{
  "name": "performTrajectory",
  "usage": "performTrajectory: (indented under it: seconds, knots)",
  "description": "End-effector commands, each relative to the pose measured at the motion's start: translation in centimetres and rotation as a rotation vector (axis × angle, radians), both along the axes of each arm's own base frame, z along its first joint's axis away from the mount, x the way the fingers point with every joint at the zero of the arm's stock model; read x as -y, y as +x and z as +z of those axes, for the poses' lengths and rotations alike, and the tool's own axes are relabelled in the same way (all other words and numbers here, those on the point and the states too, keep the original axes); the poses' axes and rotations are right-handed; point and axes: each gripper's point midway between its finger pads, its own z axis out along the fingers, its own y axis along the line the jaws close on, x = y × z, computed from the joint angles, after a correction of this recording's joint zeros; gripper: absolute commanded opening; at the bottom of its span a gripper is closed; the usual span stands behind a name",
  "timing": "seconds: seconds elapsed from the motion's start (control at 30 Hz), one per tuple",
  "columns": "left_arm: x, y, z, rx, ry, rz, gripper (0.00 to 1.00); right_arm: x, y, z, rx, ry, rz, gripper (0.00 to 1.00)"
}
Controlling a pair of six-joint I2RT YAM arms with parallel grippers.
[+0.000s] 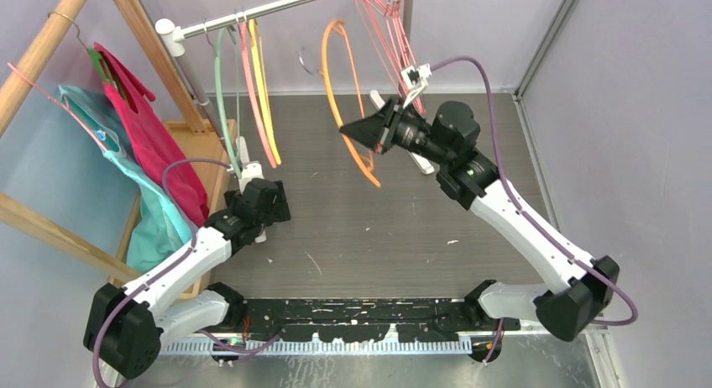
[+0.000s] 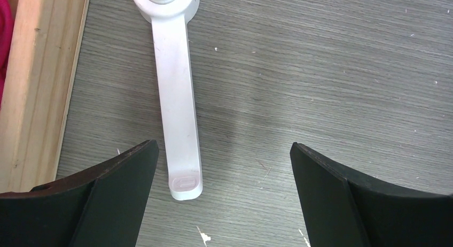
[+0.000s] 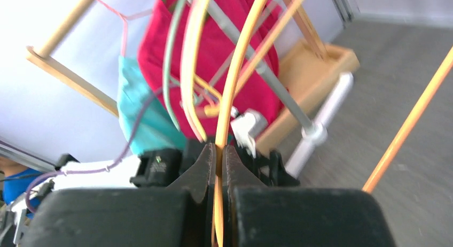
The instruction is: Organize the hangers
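My right gripper (image 1: pixel 357 129) (image 3: pixel 219 151) is shut on a curved orange hanger (image 1: pixel 329 73) (image 3: pixel 235 81), held in the air just in front of the metal rail (image 1: pixel 269 12). On that rail hang a pale green hanger (image 1: pixel 218 86), a pink one (image 1: pixel 250 86) and a yellow one (image 1: pixel 262 73). Several pink wire hangers (image 1: pixel 388 23) hang bunched at the rail's right end. My left gripper (image 1: pixel 259 205) (image 2: pixel 224 167) is open, low over the table, with nothing between its fingers.
The rack's white foot (image 2: pixel 179 113) lies just inside my left finger. A wooden frame (image 1: pixel 50 48) on the left carries a magenta garment (image 1: pixel 155 140) and a teal one (image 1: pixel 155 224). Its wooden base (image 2: pixel 37 86) sits beside the foot. Walls close in on both sides.
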Motion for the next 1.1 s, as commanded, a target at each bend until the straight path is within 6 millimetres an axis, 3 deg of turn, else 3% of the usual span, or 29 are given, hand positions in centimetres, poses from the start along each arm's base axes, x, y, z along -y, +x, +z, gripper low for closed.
performTrajectory:
  seconds: [0.0,0.23,0.53,0.7,0.83,1.07]
  knots:
    - [0.2,1.0,1.5,0.043,-0.012,0.003,0.98,-0.9,0.6,10.3,0.223,0.234,0.042,0.01]
    - [0.5,0.9,2.0,0.052,-0.031,-0.013,0.98,-3.2,3.5,13.6,0.254,0.32,0.099,0.01]
    - [0.6,0.9,2.2,0.06,-0.039,-0.02,0.98,-4.9,6.7,13.4,0.238,0.392,0.126,0.01]
    - [0.9,1.1,1.7,0.05,-0.042,-0.026,0.98,-6.4,9.0,11.1,0.188,0.372,0.125,0.01]
    - [1.2,1.2,1.1,0.028,-0.036,-0.037,0.98,-7.7,10.7,8.0,0.132,0.33,0.136,0.01]
    - [1.3,1.3,0.7,0.021,-0.036,-0.04,0.98,-8.5,11.8,3.1,0.074,0.247,0.14,0.02]
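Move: The bare spot on the rail where the orange hanger will hang is about 24 cm ahead of the right hand, 12 cm to its left and 14 cm above. On its left, the yellow hanger's middle is some 20 cm ahead and 20 cm left of the right hand, 4 cm higher; on its right hangs the pink bunch, 24 cm ahead, 10 cm right, 4 cm higher. From the left hand the spot is roughly 24 cm ahead, 10 cm right and 45 cm up. Forward and left in one sweep, some 15 cm in all, the right hand carries the orange hanger to the rail, its shut fingers still pinching the shoulder nearer the robot. It first climbs about 7 cm, then sinks nearly 5 cm to bring the hook down at the rail, while the fingertips tilt up some 15 degrees. ##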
